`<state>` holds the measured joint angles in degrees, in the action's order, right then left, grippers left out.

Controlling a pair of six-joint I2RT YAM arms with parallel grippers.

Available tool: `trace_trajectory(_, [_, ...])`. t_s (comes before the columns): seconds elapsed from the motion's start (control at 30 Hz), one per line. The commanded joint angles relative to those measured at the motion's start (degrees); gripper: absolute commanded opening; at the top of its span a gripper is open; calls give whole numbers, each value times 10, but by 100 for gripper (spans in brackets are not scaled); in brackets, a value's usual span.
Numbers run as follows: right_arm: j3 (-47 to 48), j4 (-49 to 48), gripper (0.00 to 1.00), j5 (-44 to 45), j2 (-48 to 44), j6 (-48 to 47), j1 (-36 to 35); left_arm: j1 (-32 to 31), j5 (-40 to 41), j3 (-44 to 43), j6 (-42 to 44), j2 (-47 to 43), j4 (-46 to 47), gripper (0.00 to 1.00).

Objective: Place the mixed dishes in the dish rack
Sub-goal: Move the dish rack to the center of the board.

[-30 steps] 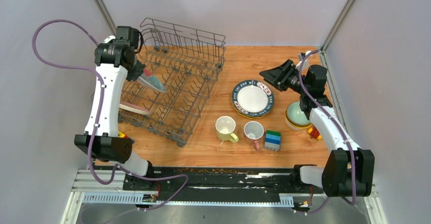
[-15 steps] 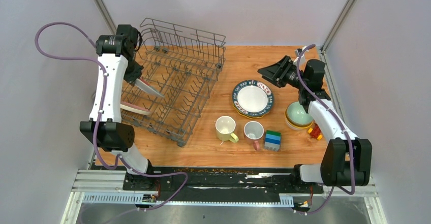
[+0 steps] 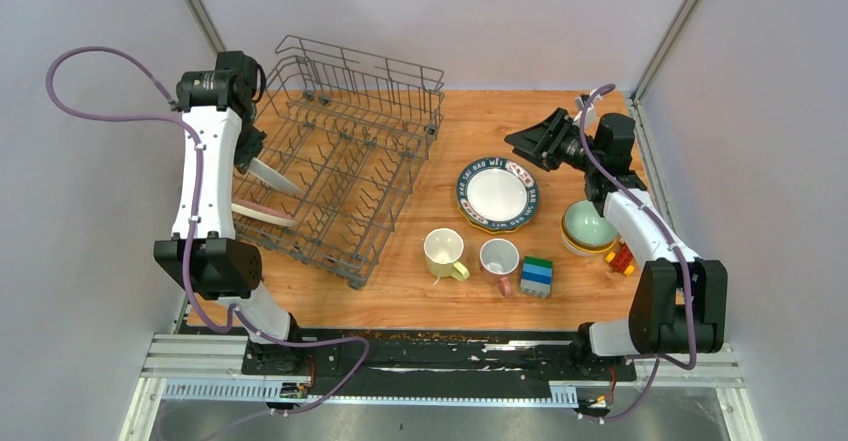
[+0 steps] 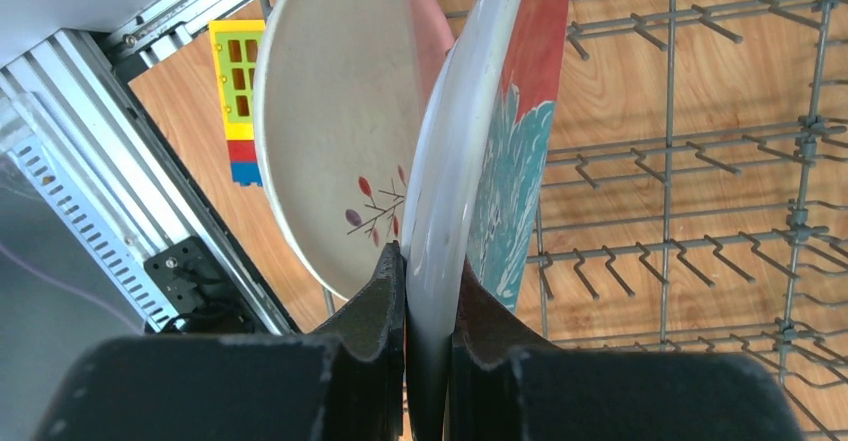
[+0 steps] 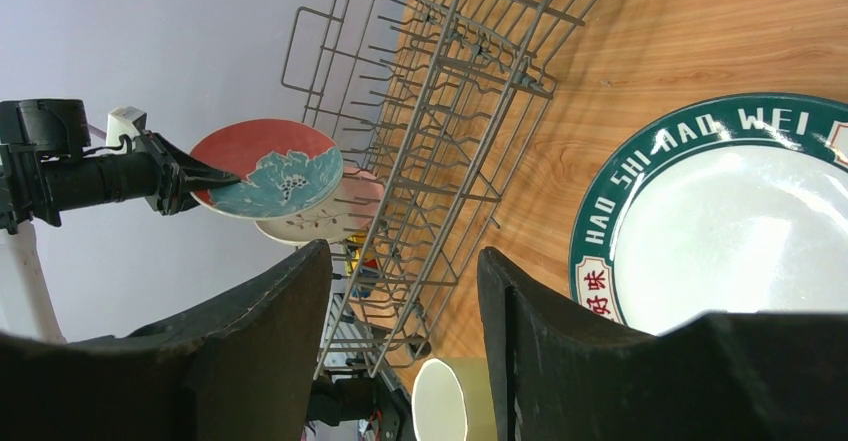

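Note:
My left gripper (image 3: 250, 153) (image 4: 430, 261) is shut on the rim of a red and teal flowered plate (image 3: 275, 178) (image 4: 500, 151). It holds the plate on edge over the left side of the grey wire dish rack (image 3: 360, 66). Just beside it, a white-pink plate (image 3: 262, 213) (image 4: 340, 131) with a twig motif leans in the rack. My right gripper (image 3: 525, 141) (image 5: 405, 271) hangs open and empty above the back right of the table, apart from the patterned-rim plate (image 3: 497, 194) (image 5: 720, 231). A pale yellow mug (image 3: 443, 252) and a white pink-handled mug (image 3: 499, 259) stand in front.
Stacked pale green and yellow-orange bowls (image 3: 585, 229) sit at the right edge with small toy bricks (image 3: 618, 259) beside them. Green-blue stacked blocks (image 3: 537, 276) stand right of the mugs. A yellow toy block (image 4: 238, 91) lies outside the rack's left side. Grey walls enclose the table.
The left arm has carried the flowered plate leftward across the rack, closer to the white-pink plate. The right gripper has shifted slightly left, still open.

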<state>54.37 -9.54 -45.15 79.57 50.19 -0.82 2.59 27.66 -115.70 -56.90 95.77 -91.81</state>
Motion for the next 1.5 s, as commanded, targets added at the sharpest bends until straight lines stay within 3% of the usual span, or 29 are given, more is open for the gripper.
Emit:
trace_trajectory(0.0, [26, -27, 56, -15, 5, -8, 2, 11, 57, 2, -7, -21, -33, 0])
trace_trajectory(0.53, [21, -42, 56, -21, 17, -2, 2, 13, 111, -1, -4, 34, -32, 0])
trace_trajectory(1.33, [20, -61, 56, -43, 33, 0, 29, 13, 106, 77, -11, 98, 18, 0])
trace_trajectory(1.47, [18, -63, 56, -45, 34, 1, 31, 13, 97, 85, -3, 107, 29, 4])
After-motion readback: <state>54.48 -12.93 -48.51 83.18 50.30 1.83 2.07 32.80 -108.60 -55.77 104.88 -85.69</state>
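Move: Below the left hand, which already holds the red-and-teal flowered plate, the slot for it in the dish rack lies about 17 cm down, 5 cm to the right and 3 cm back. The pink-and-white plate already in the rack leans some 8 cm back and 2 cm to the right, about 13 cm lower. The rack's middle is some 12 cm right and 2 cm ahead. From the idle right hand the slot is about 51 cm left and 6 cm back. Lowering the flowered plate into the dish rack, the left hand first eases a little to the left, then sinks about 7 cm while working some 3 cm forward, ending with a quicker straight drop. Its fingertips swing about 10 degrees back towards the base and keep their pinch on the plate's rim, with the plate bearing sideways on the rack's wires. ##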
